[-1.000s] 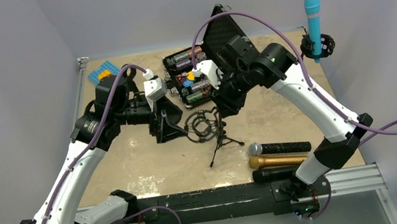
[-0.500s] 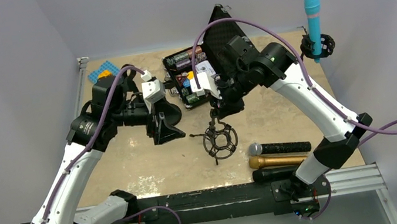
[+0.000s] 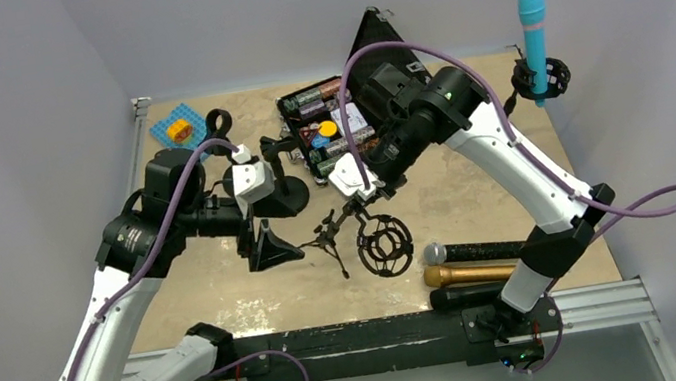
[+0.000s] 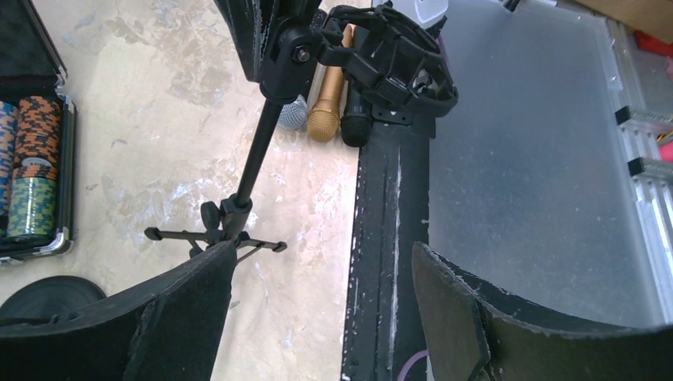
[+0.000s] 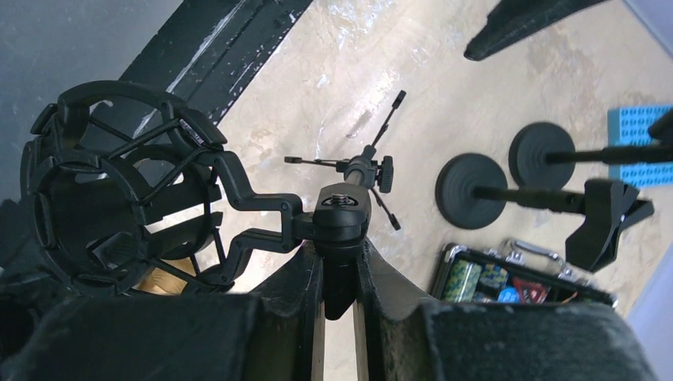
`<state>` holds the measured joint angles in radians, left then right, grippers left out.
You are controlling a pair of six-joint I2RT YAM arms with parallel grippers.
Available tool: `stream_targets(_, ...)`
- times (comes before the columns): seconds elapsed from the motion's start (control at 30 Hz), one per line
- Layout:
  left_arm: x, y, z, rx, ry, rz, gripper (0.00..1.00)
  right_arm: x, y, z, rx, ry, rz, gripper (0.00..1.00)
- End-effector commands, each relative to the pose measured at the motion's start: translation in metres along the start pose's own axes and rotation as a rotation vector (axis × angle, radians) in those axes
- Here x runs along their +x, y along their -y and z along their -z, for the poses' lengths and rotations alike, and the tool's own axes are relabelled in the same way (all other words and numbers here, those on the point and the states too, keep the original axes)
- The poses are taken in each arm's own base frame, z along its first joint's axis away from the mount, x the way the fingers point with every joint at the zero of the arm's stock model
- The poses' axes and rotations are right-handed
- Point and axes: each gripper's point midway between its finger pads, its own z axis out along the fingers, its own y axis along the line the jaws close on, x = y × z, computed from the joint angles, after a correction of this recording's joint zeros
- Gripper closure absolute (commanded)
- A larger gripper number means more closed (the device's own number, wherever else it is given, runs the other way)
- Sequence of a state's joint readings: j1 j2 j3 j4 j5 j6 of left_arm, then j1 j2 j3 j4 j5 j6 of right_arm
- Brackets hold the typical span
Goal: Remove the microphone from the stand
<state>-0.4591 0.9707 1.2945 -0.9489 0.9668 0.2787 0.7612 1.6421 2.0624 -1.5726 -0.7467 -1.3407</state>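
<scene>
A blue microphone (image 3: 533, 28) stands upright in a black holder (image 3: 541, 79) at the far right edge, away from both grippers. My right gripper (image 3: 363, 205) is shut on the neck of a small black tripod stand (image 5: 343, 214) and holds it tilted above the table. Its shock mount (image 3: 385, 244) is empty, and its legs (image 3: 329, 237) point left. My left gripper (image 3: 272, 246) is open and empty just left of the tripod legs (image 4: 214, 236). The shock mount also shows in the left wrist view (image 4: 393, 59).
Three microphones lie side by side at the front right: black with a silver head (image 3: 477, 250), gold (image 3: 473, 272) and black (image 3: 466, 295). An open poker chip case (image 3: 320, 127), two round-base stands (image 3: 279, 197) and a blue plate (image 3: 175, 129) lie behind.
My right gripper has lifted and tipped the tripod stand, so the shock mount swung toward the front and the legs to the left. My left gripper has drawn back toward the front left.
</scene>
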Motion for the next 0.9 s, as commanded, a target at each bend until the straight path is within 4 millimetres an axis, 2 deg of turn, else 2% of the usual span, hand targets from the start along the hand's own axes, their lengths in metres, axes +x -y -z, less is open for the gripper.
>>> stream_targets(0.0, 0.012, 0.002, 0.003, 0.003, -0.023, -0.057, 0.15, -0.023, -0.002, -0.005, -0.024, 0.066, 0.2, 1.0)
stream_targets(0.07, 0.025, -0.002, 0.0, 0.003, -0.049, -0.066, 0.15, -0.017, -0.001, -0.011, -0.043, 0.044, 0.218, 1.0)
stream_targets(0.1, 0.03, -0.003, -0.001, 0.006, -0.058, -0.067, 0.15, -0.015, 0.001, -0.014, -0.05, 0.035, 0.227, 0.96)
stream_targets(0.2, 0.037, -0.002, -0.004, 0.026, -0.064, -0.047, 0.16, -0.013, 0.01, -0.023, -0.061, 0.026, 0.203, 0.67)
stream_targets(0.3, 0.04, -0.003, -0.007, 0.034, -0.06, -0.03, 0.16, -0.017, 0.02, -0.025, -0.05, 0.032, 0.162, 0.51)
stream_targets(0.47, 0.05, -0.008, -0.012, 0.027, -0.063, -0.013, 0.16, -0.013, 0.034, -0.026, 0.021, 0.01, 0.069, 0.38)
stream_targets(0.53, 0.056, -0.01, -0.014, 0.021, -0.069, -0.008, 0.16, -0.013, 0.042, -0.019, 0.087, -0.006, 0.058, 0.35)
stream_targets(0.7, 0.063, -0.015, -0.018, 0.007, -0.058, -0.003, 0.16, -0.019, 0.042, 0.008, 0.222, -0.018, 0.009, 0.29)
stream_targets(0.77, 0.063, -0.015, -0.019, 0.008, -0.052, 0.01, 0.17, -0.02, 0.05, 0.018, 0.315, -0.025, -0.086, 0.27)
stream_targets(0.87, 0.059, -0.012, -0.018, 0.003, -0.031, 0.014, 0.18, -0.028, 0.066, 0.034, 0.459, 0.011, -0.358, 0.22)
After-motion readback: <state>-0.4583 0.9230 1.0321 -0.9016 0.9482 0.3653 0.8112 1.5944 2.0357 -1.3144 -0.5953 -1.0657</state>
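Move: The right hand already grips the head of the tripod stand; its foot is about 6 cm left, 6 back and 20 below. The shock mount hangs some 5 cm right and 8 back of that hand, a round-base stand about 13 left and 5 ahead, the chip case 2 right and 19 ahead. From the open left hand, the tripod's head is roughly 12 cm right and 5 ahead. Right hand eases 4 cm left, opening off the tripod's head, then withdraws up; left hand sinks 8 cm. ##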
